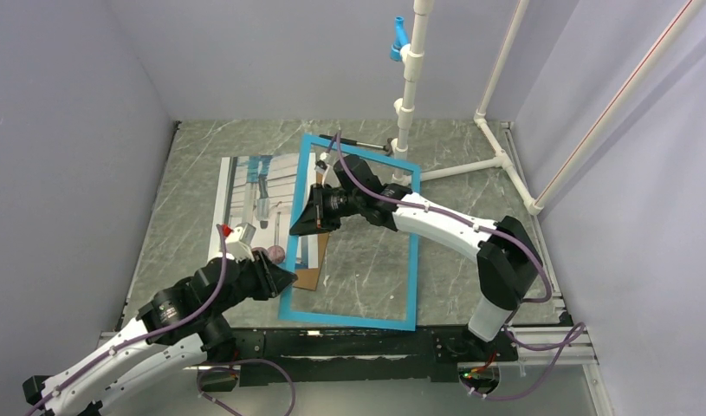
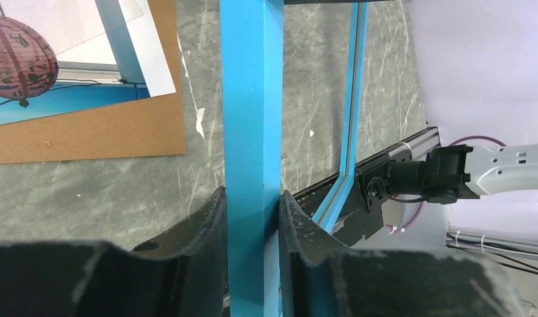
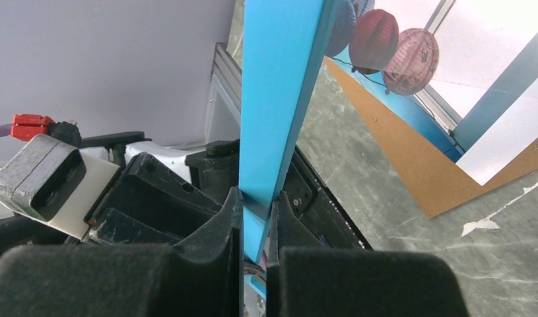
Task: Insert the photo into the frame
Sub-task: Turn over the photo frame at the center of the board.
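The turquoise frame (image 1: 413,260) is held up at a tilt over the middle of the table, and both grippers hold its left rail. My left gripper (image 1: 282,279) is shut on that rail near the near-left corner; in the left wrist view both fingers (image 2: 213,224) press the blue rail (image 2: 251,99). My right gripper (image 1: 302,222) is shut on the same rail farther back, and its jaws pinch the rail's thin edge (image 3: 279,79). The photo (image 1: 254,199) lies face up left of the frame, with reddish spheres (image 2: 18,59) showing.
A brown backing board (image 1: 309,277) lies under the photo, its corner reaching the frame's left rail. A white pipe stand (image 1: 410,87) with a blue clip (image 1: 399,39) rises behind the frame. Grey walls enclose the table, and a black rail (image 1: 358,342) runs along its near edge.
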Robot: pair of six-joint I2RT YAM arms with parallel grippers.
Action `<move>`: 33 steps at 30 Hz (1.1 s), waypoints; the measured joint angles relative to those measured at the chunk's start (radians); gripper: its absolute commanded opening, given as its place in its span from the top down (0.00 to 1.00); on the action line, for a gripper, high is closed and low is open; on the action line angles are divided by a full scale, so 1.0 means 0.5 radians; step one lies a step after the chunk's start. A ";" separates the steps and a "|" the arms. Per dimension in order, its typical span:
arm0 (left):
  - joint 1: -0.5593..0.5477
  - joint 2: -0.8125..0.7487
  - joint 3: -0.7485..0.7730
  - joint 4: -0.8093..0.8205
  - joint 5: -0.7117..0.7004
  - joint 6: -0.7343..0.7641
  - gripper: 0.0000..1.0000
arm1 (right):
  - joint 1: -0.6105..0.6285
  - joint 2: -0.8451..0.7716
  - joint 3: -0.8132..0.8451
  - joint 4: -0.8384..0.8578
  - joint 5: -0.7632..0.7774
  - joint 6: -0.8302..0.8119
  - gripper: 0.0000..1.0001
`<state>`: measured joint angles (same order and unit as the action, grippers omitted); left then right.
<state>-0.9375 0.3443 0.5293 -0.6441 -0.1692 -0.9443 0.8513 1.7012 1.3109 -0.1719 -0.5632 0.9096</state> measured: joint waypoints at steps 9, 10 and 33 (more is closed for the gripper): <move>0.000 0.095 0.246 -0.157 -0.060 0.021 1.00 | -0.013 -0.098 -0.006 0.062 0.003 -0.021 0.32; 0.001 0.113 0.293 -0.191 -0.079 0.019 1.00 | -0.017 -0.121 -0.006 0.066 0.008 -0.040 0.24; -0.005 0.931 1.551 -0.896 -0.495 0.285 1.00 | -0.276 -0.638 -0.039 -0.246 0.275 -0.333 0.00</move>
<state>-0.9398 0.8097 1.3048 -1.0920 -0.4168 -0.8017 0.7132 1.3823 1.2915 -0.2951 -0.4255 0.7433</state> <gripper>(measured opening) 0.293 0.993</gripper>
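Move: Both my hands still hold the blue frame's left bar, tipped up off the table, my left some 10 cm nearer the base than my right. The frame's right bar is low, about 28 cm right, 10 ahead and 14 below my left hand. From my right hand it is level ahead, 28 right and 16 below. The photo's middle is roughly 19 cm ahead and 8 left of my left hand, and the brown board's 15 ahead and 3 left, both about 14 below. With my left fingers keeping their pinch on the bar, I raise it about 14 cm, easing a little forward and left late on while the wrist rolls some 15 degrees, left side rising. My right hand opens fully, lets go of that bar and backs off up and rightward, roughly 9 cm up and 8 right with a little forward, fingertips tilting upward. ##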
